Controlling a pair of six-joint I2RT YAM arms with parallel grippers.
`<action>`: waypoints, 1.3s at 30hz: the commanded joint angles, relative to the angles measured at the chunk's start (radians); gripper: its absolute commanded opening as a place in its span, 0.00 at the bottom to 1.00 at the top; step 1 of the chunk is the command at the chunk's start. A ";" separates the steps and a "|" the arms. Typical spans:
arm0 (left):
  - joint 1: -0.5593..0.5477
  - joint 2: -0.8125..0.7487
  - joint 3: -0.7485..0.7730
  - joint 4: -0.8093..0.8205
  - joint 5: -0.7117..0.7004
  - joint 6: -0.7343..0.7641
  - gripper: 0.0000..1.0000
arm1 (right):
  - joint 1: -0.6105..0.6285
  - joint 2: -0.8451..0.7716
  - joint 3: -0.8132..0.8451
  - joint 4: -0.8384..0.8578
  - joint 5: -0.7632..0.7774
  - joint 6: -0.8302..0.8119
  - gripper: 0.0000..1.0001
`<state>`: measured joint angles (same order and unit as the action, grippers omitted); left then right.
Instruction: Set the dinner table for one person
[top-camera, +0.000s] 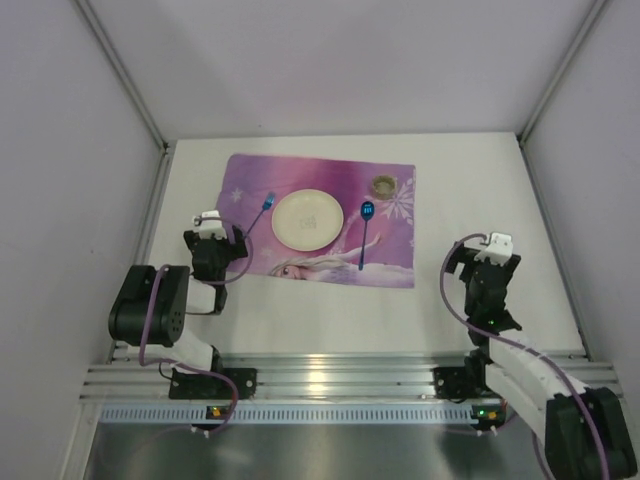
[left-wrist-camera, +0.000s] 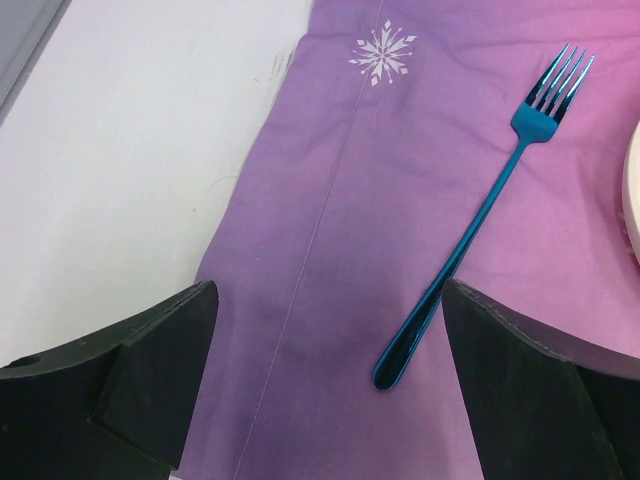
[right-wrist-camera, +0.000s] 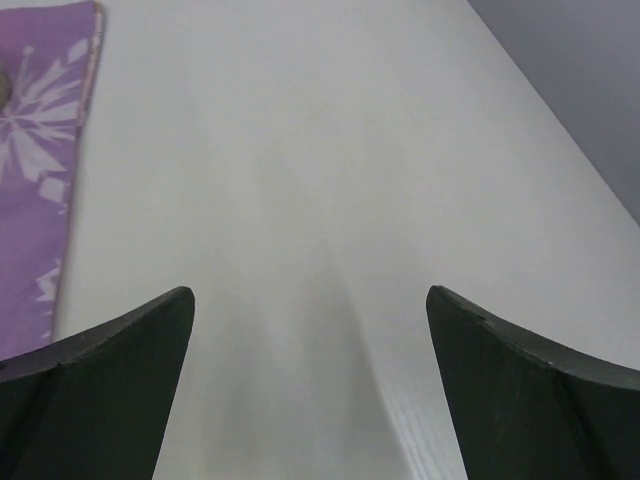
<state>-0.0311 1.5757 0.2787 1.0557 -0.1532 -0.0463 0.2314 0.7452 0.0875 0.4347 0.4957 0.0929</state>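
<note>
The white dinner table (top-camera: 480, 190) carries a purple printed placemat (top-camera: 320, 170). On the mat lie a cream plate (top-camera: 307, 220), a blue fork (top-camera: 262, 212) left of it, a blue spoon (top-camera: 365, 230) right of it and a small brownish cup (top-camera: 383, 184) at the back right. My left gripper (top-camera: 232, 240) is open and empty above the mat's left part. In the left wrist view its jaws (left-wrist-camera: 328, 300) stand wide, with the fork's handle end (left-wrist-camera: 400, 355) just inside the right finger. My right gripper (top-camera: 485, 258) (right-wrist-camera: 310, 295) is open and empty over bare table (right-wrist-camera: 330, 150).
Grey walls close in the table on the left, right and back. A metal rail (top-camera: 330, 380) with both arm bases runs along the near edge. The mat's right edge (right-wrist-camera: 40, 150) shows at the left of the right wrist view.
</note>
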 joint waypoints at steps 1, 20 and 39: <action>0.000 0.007 0.020 0.093 0.007 -0.007 0.99 | -0.151 0.187 -0.043 0.515 -0.172 -0.062 1.00; 0.000 0.006 0.022 0.087 0.007 -0.009 0.99 | -0.274 0.709 0.091 0.889 -0.681 -0.153 1.00; 0.000 0.006 0.022 0.087 0.009 -0.009 0.99 | -0.267 0.706 0.152 0.762 -0.658 -0.153 1.00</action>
<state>-0.0311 1.5761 0.2798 1.0561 -0.1532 -0.0494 -0.0311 1.4612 0.2169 1.1393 -0.1440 -0.0525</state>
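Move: The spoon already lies on the mat, its middle about 32 cm to the right hand's left, 14 cm ahead and some 10 cm below. The cup stands about 31 cm ahead and 28 cm left of that hand, the plate's middle about 20 cm ahead and 50 cm left, both roughly 9 cm lower. From the left hand, the spoon is about 45 cm to the right, 4 cm ahead and 6 cm lower. With the spoon already laid down, the empty right hand swings on to a rest pose over bare table, right of the mat. It dips and goes forward about 10 cm, draws back some 4 cm while sinking again, then eases forward and up to stop about 8.5 cm ahead of its start, turned some 20 degrees counter-clockwise. Its fingers stay wide open and touch nothing. ##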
